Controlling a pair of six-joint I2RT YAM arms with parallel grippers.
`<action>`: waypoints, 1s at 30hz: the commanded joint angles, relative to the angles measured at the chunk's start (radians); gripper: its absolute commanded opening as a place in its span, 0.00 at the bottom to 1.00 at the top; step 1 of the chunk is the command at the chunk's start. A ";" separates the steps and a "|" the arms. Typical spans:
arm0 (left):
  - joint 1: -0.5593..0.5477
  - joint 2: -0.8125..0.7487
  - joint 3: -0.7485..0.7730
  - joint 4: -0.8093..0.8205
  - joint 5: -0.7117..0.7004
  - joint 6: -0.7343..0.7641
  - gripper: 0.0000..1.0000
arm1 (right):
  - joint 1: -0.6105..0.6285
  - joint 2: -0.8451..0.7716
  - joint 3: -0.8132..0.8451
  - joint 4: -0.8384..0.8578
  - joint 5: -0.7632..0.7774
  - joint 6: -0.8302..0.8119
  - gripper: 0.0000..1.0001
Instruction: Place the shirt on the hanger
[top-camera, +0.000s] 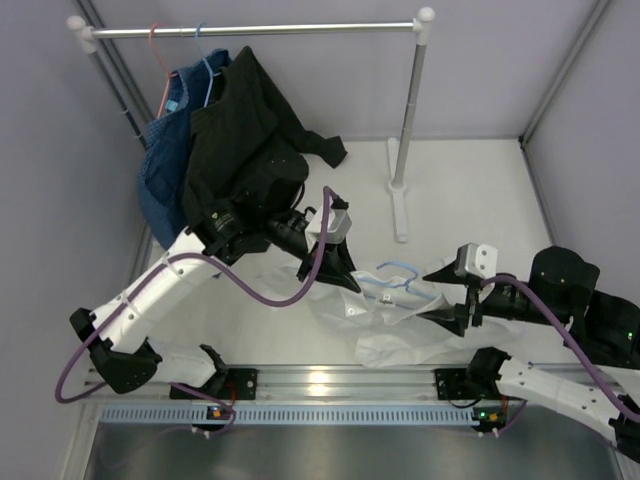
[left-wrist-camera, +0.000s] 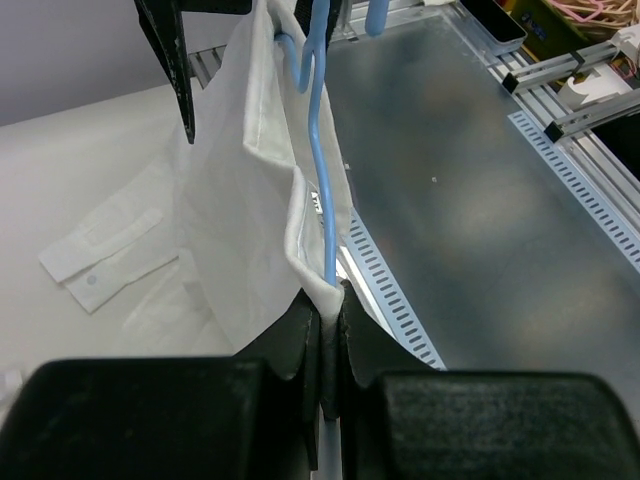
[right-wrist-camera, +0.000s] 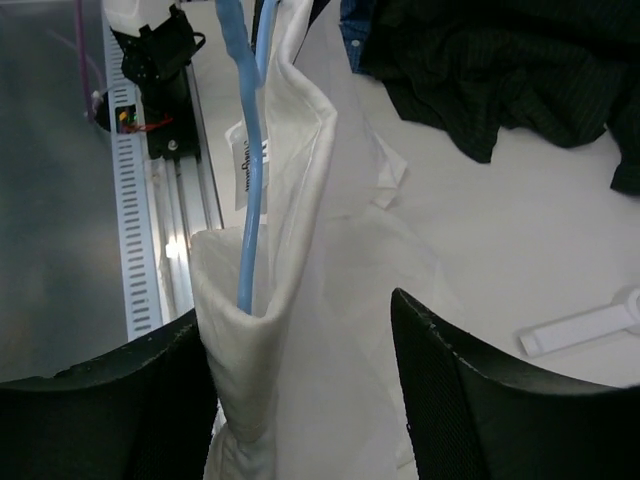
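The white shirt (top-camera: 400, 325) hangs crumpled above the table between my two grippers, with the light-blue hanger (top-camera: 396, 278) partly inside it. My left gripper (top-camera: 340, 272) is shut on a fold of the shirt (left-wrist-camera: 240, 200) together with the hanger wire (left-wrist-camera: 318, 150); in the left wrist view the jaws (left-wrist-camera: 328, 300) are pressed tight on both. My right gripper (top-camera: 438, 295) is open. A shirt fold (right-wrist-camera: 300, 250) with the hanger wire (right-wrist-camera: 248, 200) tucked into it stands between its fingers (right-wrist-camera: 300, 345). The left finger touches the cloth and the right finger stands apart from it.
A clothes rail (top-camera: 260, 30) at the back carries a black garment (top-camera: 240, 140), a blue denim garment (top-camera: 165, 160) and a pink hanger (top-camera: 156, 60). The rail's white post (top-camera: 408, 120) and foot stand right of centre. A metal rail (top-camera: 330, 382) runs along the near edge.
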 joint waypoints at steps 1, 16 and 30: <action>0.003 -0.052 -0.004 0.014 0.047 0.034 0.00 | 0.017 -0.010 -0.011 0.152 0.024 0.019 0.59; 0.003 -0.036 0.019 0.009 -0.021 0.015 0.00 | 0.017 -0.021 -0.054 0.166 -0.104 -0.001 0.00; 0.003 -0.286 -0.145 0.463 -1.185 -0.405 0.98 | 0.015 0.005 -0.034 0.232 0.356 0.066 0.00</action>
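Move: The right hand, still open, has the shirt's right shoulder, with the hanger's end inside it, almost between its fingers, about 2 cm back and 1 cm left at its height. The hanger hook is some 7 cm left and 5 cm forward of that hand, about 2 cm higher. The left hand already pinches the shirt's left shoulder on the hanger; the right shoulder lies some 16 cm to its right, 3 cm back and 3 cm lower. Shirt cloth and hanger end get pinched together as the right fingers close fully on the right shoulder, the hand easing about 1 cm back and left. Only then does the left hand open wide, let go of the left shoulder and sweep about 9 cm forward, rising and drifting left at the end, turning some 40 degrees counter-clockwise. Meanwhile the right hand carries its grip about 4 cm forward, turning slightly clockwise. ##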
